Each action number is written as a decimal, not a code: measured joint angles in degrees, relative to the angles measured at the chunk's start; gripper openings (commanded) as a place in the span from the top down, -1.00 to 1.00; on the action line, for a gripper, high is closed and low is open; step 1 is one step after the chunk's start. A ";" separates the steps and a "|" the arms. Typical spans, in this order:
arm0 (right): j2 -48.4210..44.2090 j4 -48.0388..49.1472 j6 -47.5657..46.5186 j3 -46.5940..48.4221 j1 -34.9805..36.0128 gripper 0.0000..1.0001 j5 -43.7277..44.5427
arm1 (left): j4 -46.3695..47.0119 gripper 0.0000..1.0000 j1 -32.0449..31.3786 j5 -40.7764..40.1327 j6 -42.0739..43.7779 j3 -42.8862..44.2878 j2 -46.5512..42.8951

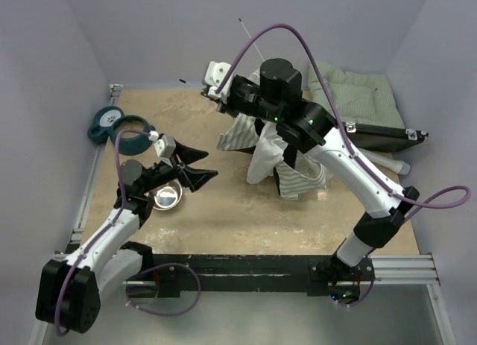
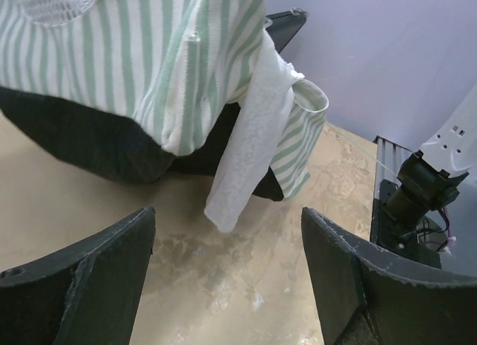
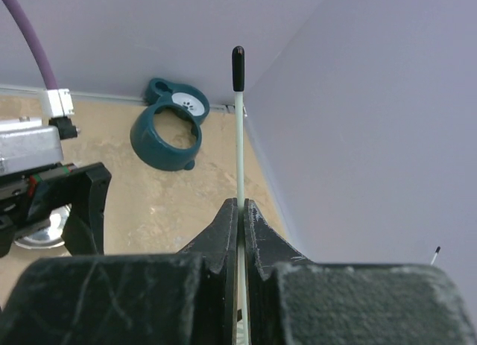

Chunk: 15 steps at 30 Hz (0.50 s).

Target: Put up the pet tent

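The pet tent [image 1: 297, 179] hangs crumpled at the table's middle, striped fabric and a white flap [image 1: 264, 162] drooping below my right arm. My right gripper [image 1: 211, 92] is raised over the far middle, shut on a thin pale pole [image 3: 238, 136] with a black tip. In the right wrist view the jaws [image 3: 242, 205] pinch that pole. My left gripper [image 1: 208, 165] is open just left of the tent, nothing between its fingers. In the left wrist view the open gripper [image 2: 227, 220] faces the striped tent fabric [image 2: 149, 54] and the hanging white flap [image 2: 250, 151], which lie a little beyond the tips.
A teal bowl holder [image 1: 119, 129] sits at the far left corner, with a metal bowl [image 1: 165, 197] under my left arm. A green quilted cushion [image 1: 358, 95] and a black case [image 1: 380, 133] lie at the far right. Walls close in on three sides.
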 measured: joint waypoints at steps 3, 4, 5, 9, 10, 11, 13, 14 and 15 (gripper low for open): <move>0.37 0.00 0.42 0.96 -0.02 1.00 0.37 | 7.61 -0.64 -2.34 -1.38 -0.35 0.00 4.94; 0.39 -0.02 0.50 0.96 0.00 1.00 0.37 | 9.05 -0.63 -2.49 -1.95 -0.44 0.00 6.29; 0.46 -0.13 0.59 0.96 0.00 1.00 0.39 | 10.80 -0.63 -2.58 -2.58 -0.48 0.02 7.98; 0.57 -0.57 1.01 0.96 0.00 1.00 0.44 | 15.80 -0.63 -3.08 -4.98 -0.50 0.28 13.35; 0.61 -0.59 1.11 0.96 0.00 1.00 0.44 | 16.87 -0.61 -3.43 -5.53 -0.55 0.50 14.47; 0.66 -0.72 1.27 0.96 0.00 1.00 0.44 | 17.99 -0.61 -3.80 -6.05 -0.66 0.79 15.54; 0.72 -0.85 1.40 0.96 0.00 1.00 0.46 | 20.00 -0.58 -4.61 -6.84 -0.85 1.42 17.25; 0.72 -0.90 1.44 0.96 0.00 1.00 0.48 | 21.11 -0.55 -5.14 -7.21 -0.92 1.84 18.12; 0.72 -0.96 1.51 0.96 0.00 1.00 0.52 | 22.03 -0.53 -5.64 -7.54 -0.94 2.23 18.91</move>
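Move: The near striped corner of the pet tent hangs about 9 cm ahead of my left hand and 8 cm to its right, a few centimetres above the fingers. The white cloth flap is roughly 18 cm to that hand's right, 4 cm ahead and slightly lower; the metal bowl sits on the table some 19 cm to its left, about level in reach and 23 cm below. From my right hand the corner is about 6 cm back, 8 cm right and 17 cm down. With the fingers still wide open, I bring my left hand in towards the tent's striped corner, easing right at first, then mostly forward and right again, some 4 cm forward and 3 cm right at nearly constant height. The wrist hardly turns, and I don't yet close on the fabric. My right hand stays put up high, keeping the pole pinched just short of its black tip. ##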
